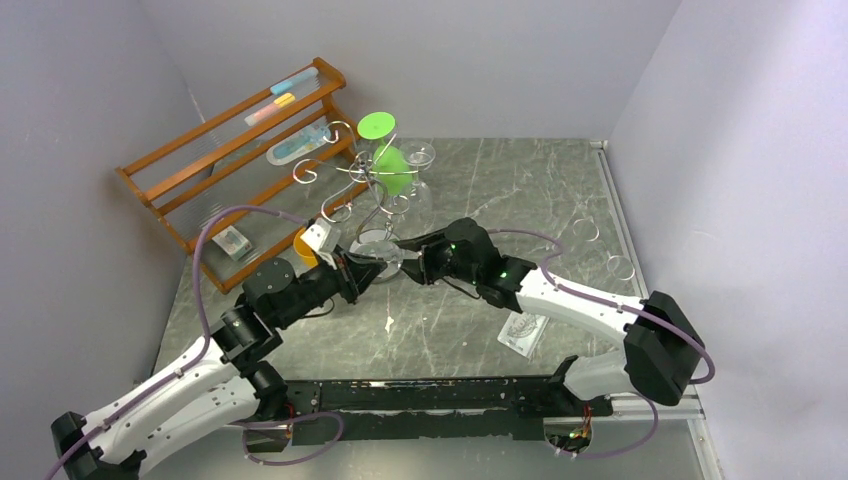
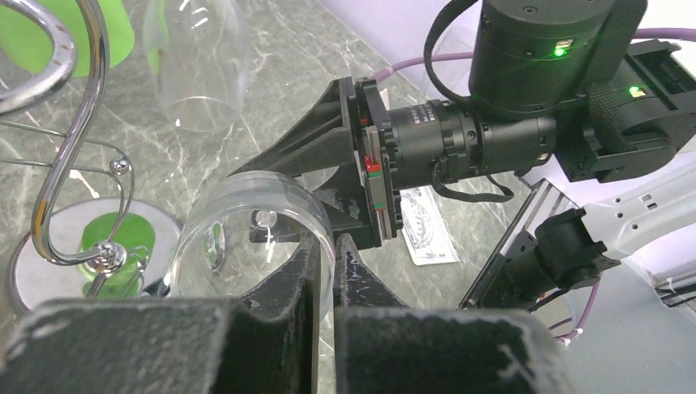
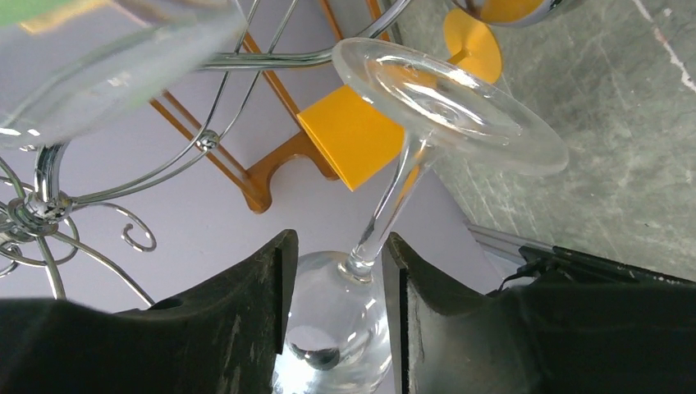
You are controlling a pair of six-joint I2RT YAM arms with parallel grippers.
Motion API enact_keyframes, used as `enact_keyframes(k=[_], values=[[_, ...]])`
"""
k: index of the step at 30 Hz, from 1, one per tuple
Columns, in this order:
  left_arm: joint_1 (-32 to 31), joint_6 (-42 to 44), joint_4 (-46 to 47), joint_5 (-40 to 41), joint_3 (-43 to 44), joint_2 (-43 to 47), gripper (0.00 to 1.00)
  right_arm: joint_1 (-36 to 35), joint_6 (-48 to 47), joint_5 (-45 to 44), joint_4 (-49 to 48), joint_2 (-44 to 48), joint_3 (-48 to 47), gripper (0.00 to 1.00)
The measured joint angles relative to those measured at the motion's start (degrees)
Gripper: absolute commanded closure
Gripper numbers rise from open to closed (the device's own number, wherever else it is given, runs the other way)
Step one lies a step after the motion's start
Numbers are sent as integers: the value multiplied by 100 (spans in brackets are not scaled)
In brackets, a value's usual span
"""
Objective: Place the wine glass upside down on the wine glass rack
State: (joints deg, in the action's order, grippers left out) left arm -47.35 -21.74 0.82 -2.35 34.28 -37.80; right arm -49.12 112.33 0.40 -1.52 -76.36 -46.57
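The clear wine glass (image 1: 385, 262) lies tilted between both grippers, well above the table in front of the wine glass rack (image 1: 368, 190). My left gripper (image 2: 328, 242) is shut on the rim of its bowl (image 2: 246, 222), with the glass wall pinched between the fingers. My right gripper (image 3: 336, 242) closes around the bowl's bottom (image 3: 341, 328) where the stem (image 3: 386, 213) begins. Past the fingertips the foot (image 3: 451, 107) points towards the rack's wires (image 3: 49, 205). The rack's round shiny base (image 2: 49, 246) lies close on the left in the left wrist view.
A green glass (image 1: 390, 165) and a clear glass (image 1: 420, 175) hang upside down on the rack. The slanted wooden shelf (image 1: 240, 150) stands behind at the left, with an orange cup (image 1: 303, 245) by its foot. Two clear glasses (image 1: 600, 250) stand at the right, and a packet (image 1: 522, 333) lies on the table.
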Motion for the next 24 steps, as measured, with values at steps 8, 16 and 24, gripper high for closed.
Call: enact_keyframes(k=[8,16,24], values=[[0,-7,120,-24,-129,256,95,-20,317,24,-37,-52,-50,83],[0,-15,184,-94,-243,494,73,-24,507,-96,-199,116,35,100],[-11,-529,11,-39,-101,525,25,-74,-13,-522,-17,525,166,100]])
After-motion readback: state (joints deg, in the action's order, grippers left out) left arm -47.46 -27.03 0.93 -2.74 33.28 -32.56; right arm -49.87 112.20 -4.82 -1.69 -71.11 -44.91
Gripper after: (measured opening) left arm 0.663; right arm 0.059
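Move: The wine glass is still pinched by the rim in my left hand, its middle about 5 cm ahead, 2 cm right and 5 cm below. My open right fingers already straddle its stem, the glass's middle within 1 cm or so back, left and up. From my right hand, the rack's post stands about 10 cm ahead and 5 cm left, the hanging clear glass some 14 cm ahead, 3 cm right and a little higher, and the orange goblet 4 cm ahead, 17 cm left, 12 cm lower. I shut my right fingers on the stem just behind the bowl while my left keeps its pinch on the rim, both hands easing up about 2 cm. Only once the right is closed do I open my left fingers wide to let go of the rim, drawing that hand back some 1.5 cm, slightly left; the right carries the stem 1.5 cm right at the end. ##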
